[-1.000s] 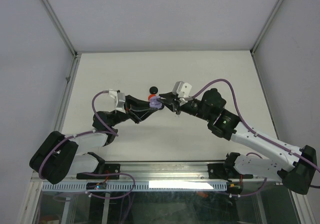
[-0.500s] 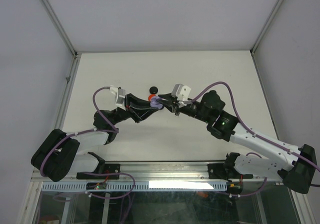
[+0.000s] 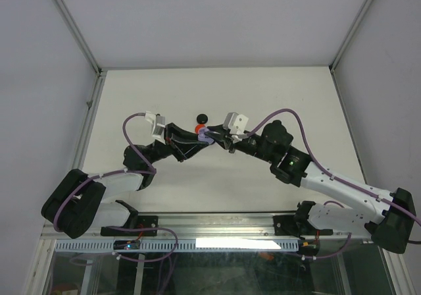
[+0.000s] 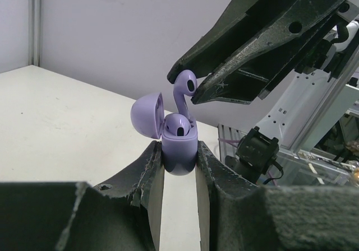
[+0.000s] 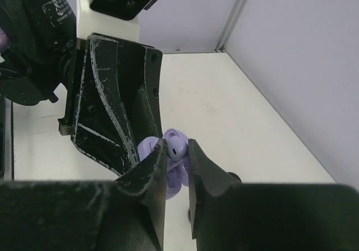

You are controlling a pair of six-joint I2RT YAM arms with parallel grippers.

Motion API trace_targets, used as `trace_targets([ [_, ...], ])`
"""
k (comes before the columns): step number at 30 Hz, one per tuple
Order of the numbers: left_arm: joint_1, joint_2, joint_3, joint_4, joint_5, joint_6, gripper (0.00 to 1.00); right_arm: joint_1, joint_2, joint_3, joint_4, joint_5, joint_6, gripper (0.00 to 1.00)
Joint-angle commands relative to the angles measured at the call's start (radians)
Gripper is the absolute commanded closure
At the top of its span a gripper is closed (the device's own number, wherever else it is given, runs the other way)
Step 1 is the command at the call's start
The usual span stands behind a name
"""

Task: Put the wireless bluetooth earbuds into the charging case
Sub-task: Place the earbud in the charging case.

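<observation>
A lilac charging case (image 4: 179,150) stands upright with its lid (image 4: 147,115) swung open, and my left gripper (image 4: 178,151) is shut on its lower body. One lilac earbud (image 4: 178,125) sits in a socket of the case. My right gripper (image 5: 177,147) is shut on the head of a second lilac earbud (image 5: 179,148), held just above the case (image 5: 174,175) with its stem (image 4: 180,97) pointing down into the opening. In the top view the two grippers meet at the case (image 3: 205,135) over the table's middle.
A small black round object (image 3: 202,118) lies on the white table (image 3: 131,97) just beyond the grippers, with a red object (image 3: 198,129) beside it, partly hidden. Grey walls and metal rails (image 3: 89,110) enclose the table.
My right gripper has held the lilac earbud almost still over the open case. The left gripper has held the case almost still.
</observation>
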Motion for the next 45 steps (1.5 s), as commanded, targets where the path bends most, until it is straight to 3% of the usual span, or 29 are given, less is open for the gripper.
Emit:
trace_targets([
  [1,0.006,0.004,0.029,0.199,-0.021,-0.047,1.00,0.010,-0.003,-0.008,0.082,0.013,-0.008,0.92],
  [16,0.006,0.009,0.020,0.203,-0.077,-0.085,1.00,0.016,-0.010,-0.032,0.119,-0.008,0.021,0.91],
  [27,0.007,0.009,0.014,0.203,-0.131,-0.110,1.00,0.016,-0.003,-0.061,0.162,-0.072,0.072,0.85],
  [36,0.006,0.001,-0.017,0.195,-0.118,0.000,1.00,0.016,-0.046,-0.028,0.090,-0.048,0.114,0.61],
  [45,0.006,-0.072,-0.006,0.016,-0.092,0.212,1.00,0.015,-0.096,0.030,-0.028,0.183,0.227,0.32],
])
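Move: The purple earbud, pinched in the right hand, stands over the open charging case, whose middle is about 4 cm below the right hand, 2 cm to its left and 1 cm ahead. The red disc lies on the table some 10 cm ahead, 5 cm left and 27 cm down; a black disc is about 4 cm beyond it. From the left hand, which holds the case, the earbud is about 4 cm up, 1 cm back and 1 cm to the right. The earbud, its stem already at the case, is eased down about 1 cm and slightly back by the right hand into the free place beside the other bud. The right fingers then open wide and let go, and the hand draws off rightward by 1.5 cm or so, rising about 1 cm. The left hand keeps its grip on the case, edging about 1.5 cm forward with a small wrist turn. ##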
